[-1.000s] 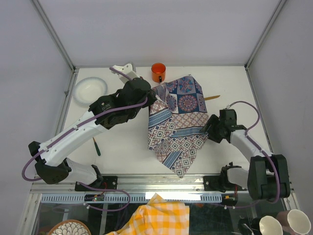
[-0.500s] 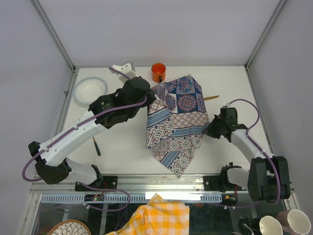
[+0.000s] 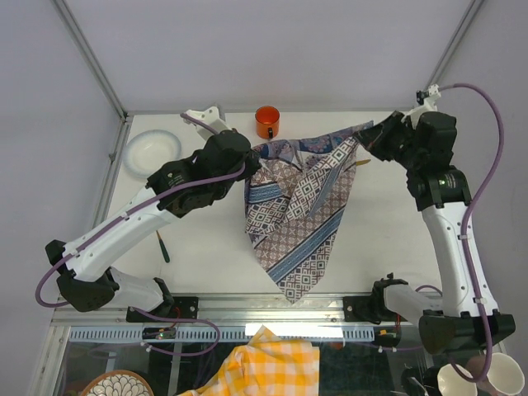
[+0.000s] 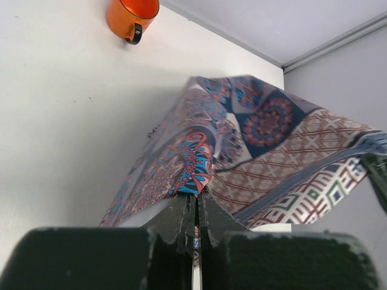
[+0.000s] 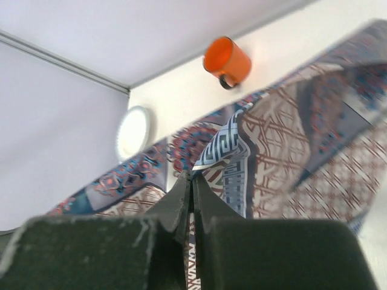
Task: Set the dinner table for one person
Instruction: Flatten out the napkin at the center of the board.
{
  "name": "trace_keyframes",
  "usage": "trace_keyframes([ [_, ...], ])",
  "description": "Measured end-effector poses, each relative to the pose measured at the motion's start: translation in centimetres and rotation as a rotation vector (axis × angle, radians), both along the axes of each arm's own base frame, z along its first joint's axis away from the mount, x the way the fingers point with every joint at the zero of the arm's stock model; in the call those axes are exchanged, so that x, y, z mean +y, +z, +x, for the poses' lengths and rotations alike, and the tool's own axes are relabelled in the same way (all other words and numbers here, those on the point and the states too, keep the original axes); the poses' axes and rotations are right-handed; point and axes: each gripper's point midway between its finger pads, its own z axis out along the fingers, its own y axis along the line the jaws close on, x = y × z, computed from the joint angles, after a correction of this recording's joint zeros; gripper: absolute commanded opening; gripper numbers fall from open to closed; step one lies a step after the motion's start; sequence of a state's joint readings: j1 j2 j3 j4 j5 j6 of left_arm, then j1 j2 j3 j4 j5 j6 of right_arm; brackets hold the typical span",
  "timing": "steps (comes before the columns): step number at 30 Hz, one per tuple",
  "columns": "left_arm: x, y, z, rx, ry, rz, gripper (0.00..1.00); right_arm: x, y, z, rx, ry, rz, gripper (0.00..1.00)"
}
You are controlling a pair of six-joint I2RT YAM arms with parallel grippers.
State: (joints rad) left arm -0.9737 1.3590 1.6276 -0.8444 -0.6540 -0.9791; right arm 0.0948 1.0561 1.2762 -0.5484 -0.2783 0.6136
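A blue-and-purple tile-print cloth hangs above the white dinner table, its lowest corner trailing toward the near edge. My left gripper is shut on the cloth's left corner. My right gripper is shut on the cloth's right corner, held high near the back right of the table. The cloth's top edge sags loosely between the two grippers.
An orange mug lies at the back edge, a white plate at the back left. A green-handled utensil lies on the left under my left arm, and a wooden-handled one peeks out behind the cloth. Aluminium rails frame the table.
My right gripper shut on the cloth's right corner, then rose and swung to the back right, lifting the cloth. The left arm stayed in place, still gripping.
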Motion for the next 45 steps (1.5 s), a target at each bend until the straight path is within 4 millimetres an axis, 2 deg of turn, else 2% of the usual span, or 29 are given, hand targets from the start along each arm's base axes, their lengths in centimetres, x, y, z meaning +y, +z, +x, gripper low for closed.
trace_keyframes([
  [3, 0.1, 0.0, 0.0, 0.000, 0.002, 0.000, 0.00, 0.4, 2.6, 0.7, -0.037, 0.013, 0.027, 0.00],
  [9, 0.3, 0.1, 0.2, -0.001, 0.010, 0.000, 0.00, 1.0, 4.6, 2.4, -0.037, 0.028, 0.053, 0.00],
  [12, 0.5, 0.1, 0.1, -0.001, 0.012, 0.000, 0.00, 1.1, 6.4, 3.0, -0.060, 0.030, 0.054, 0.00],
  [17, 1.4, 1.3, -0.3, -0.021, 0.029, -0.025, 0.00, 1.2, 10.8, 2.9, -0.168, 0.040, 0.057, 0.00],
  [23, 3.6, 5.0, -1.8, -0.084, 0.029, -0.116, 0.00, 1.2, 17.1, 1.5, -0.355, 0.068, 0.047, 0.00],
  [27, 5.7, 9.6, -3.2, -0.157, 0.031, -0.220, 0.00, 1.0, 22.0, 0.3, -0.493, 0.071, 0.024, 0.00],
  [30, 8.5, 12.7, -4.8, -0.216, 0.046, -0.301, 0.00, 0.3, 25.7, -0.8, -0.589, 0.046, -0.004, 0.00],
  [32, 11.0, 14.3, -6.0, -0.254, 0.073, -0.356, 0.00, -0.2, 27.7, -1.6, -0.645, 0.024, -0.022, 0.00],
  [36, 15.1, 15.9, -7.9, -0.306, 0.129, -0.438, 0.16, -1.0, 30.3, -3.3, -0.724, -0.014, -0.041, 0.00],
  [39, 17.4, 15.8, -8.7, -0.319, 0.172, -0.437, 0.34, -1.1, 31.6, -3.9, -0.760, -0.023, -0.040, 0.00],
  [42, 17.7, 15.6, -8.4, -0.323, 0.193, -0.420, 0.45, -1.1, 32.1, -3.4, -0.772, -0.023, -0.038, 0.00],
  [45, 17.0, 15.1, -7.8, -0.313, 0.203, -0.392, 0.56, -1.0, 31.5, -2.2, -0.747, -0.022, -0.040, 0.00],
])
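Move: Both hands already pinch the napkin, which hangs over the middle of the board. The board's centre lies about 12 cm ahead of the left hand, 5 cm to its right and 35 below; from the right hand it is some 7 cm ahead, 21 to the left and 35 below. The mug stands roughly 38 cm ahead of the left hand and 4 to its right, the plate 27 ahead and 37 left, the fork 6 back and 30 left. The right hand keeps its corner pinched and swings it fast upward by about 30 cm, easing a little forward and then back as its fingers tip up some 45 degrees. The left hand almost waits at first, then sweeps up and out to the left, away from the right hand, about 15 cm each way and drawing back some 7, tilting up and rolling left side down, and near the top its fingers open about halfway to let go of its corner. ##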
